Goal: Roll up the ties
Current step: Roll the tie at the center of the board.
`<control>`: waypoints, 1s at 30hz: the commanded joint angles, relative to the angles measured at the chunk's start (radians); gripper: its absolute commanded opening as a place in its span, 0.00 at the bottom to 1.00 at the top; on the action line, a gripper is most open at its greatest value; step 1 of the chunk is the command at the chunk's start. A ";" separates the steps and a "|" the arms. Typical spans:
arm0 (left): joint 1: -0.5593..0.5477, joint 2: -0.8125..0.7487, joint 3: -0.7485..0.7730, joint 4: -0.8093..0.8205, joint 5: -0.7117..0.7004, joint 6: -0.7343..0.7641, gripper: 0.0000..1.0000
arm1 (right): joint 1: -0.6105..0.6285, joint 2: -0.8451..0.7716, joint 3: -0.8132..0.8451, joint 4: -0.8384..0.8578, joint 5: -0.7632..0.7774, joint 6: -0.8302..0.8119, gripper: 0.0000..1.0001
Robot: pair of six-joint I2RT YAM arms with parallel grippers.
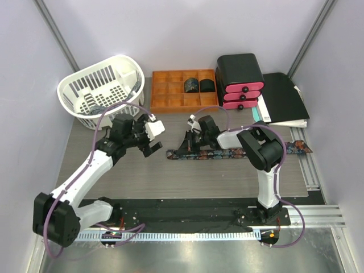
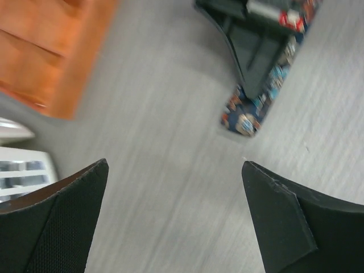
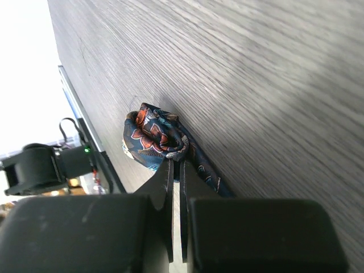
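A long dark tie (image 1: 239, 152) with a red and blue print lies flat across the table. My right gripper (image 1: 188, 147) is shut on it near its left end (image 2: 243, 116). In the right wrist view the jaws (image 3: 176, 162) pinch the fabric beside a small bunched curl of the tie (image 3: 151, 139). My left gripper (image 1: 159, 138) hovers just left of that end, apart from it. Its fingers (image 2: 68, 216) stand wide open over bare table, midpoint (image 2: 175, 165). Two rolled ties (image 1: 191, 85) (image 1: 207, 85) sit in the orange tray (image 1: 168, 91).
A white basket (image 1: 74, 85) with a striped item inside stands at the back left. A black unit with pink drawers (image 1: 242, 79) and a black folder (image 1: 284, 96) stand at the back right. A metal rail (image 1: 310, 170) runs along the right edge.
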 commanded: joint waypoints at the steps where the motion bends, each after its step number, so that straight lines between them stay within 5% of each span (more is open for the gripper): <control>1: 0.004 -0.017 -0.014 0.084 -0.019 -0.083 1.00 | -0.002 0.025 0.007 0.015 0.058 -0.133 0.01; 5: 0.004 0.099 0.055 -0.119 0.117 0.011 1.00 | 0.000 0.004 -0.036 0.064 0.058 -0.147 0.01; 8: -0.013 0.156 0.016 -0.032 0.202 0.044 1.00 | 0.009 -0.019 -0.062 0.080 0.070 -0.141 0.01; 21: -0.148 0.513 0.158 0.009 0.055 0.193 0.91 | 0.020 -0.029 -0.033 0.049 0.073 -0.105 0.01; 30: -0.165 0.573 0.212 -0.060 0.011 0.294 0.66 | 0.021 -0.042 -0.024 0.052 0.053 -0.047 0.01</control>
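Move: The rolled end of the tie lies about 8 cm to the left hand's right, 1 cm ahead of it and some 14 cm below, on the table. The right fingertips pinching it are about 11 cm to the left hand's right and 1 cm ahead. From the right hand the roll is some 3 cm left, level with it front to back and in height; the compartment tray stands about 25 cm straight ahead of that hand. After a slight lift, the left hand sinks some 12 cm with its fingers wide open and swings about 7 cm right towards the rolled end, drawing back a little on the way down and then easing forward, its wrist turning clockwise and tipping further down by some 15 degrees each, until its fingers straddle the roll and have started to close. The right hand stays low in place and keeps its shut fingers pinched on the tie beside the roll, tipping up only slightly at the wrist. ##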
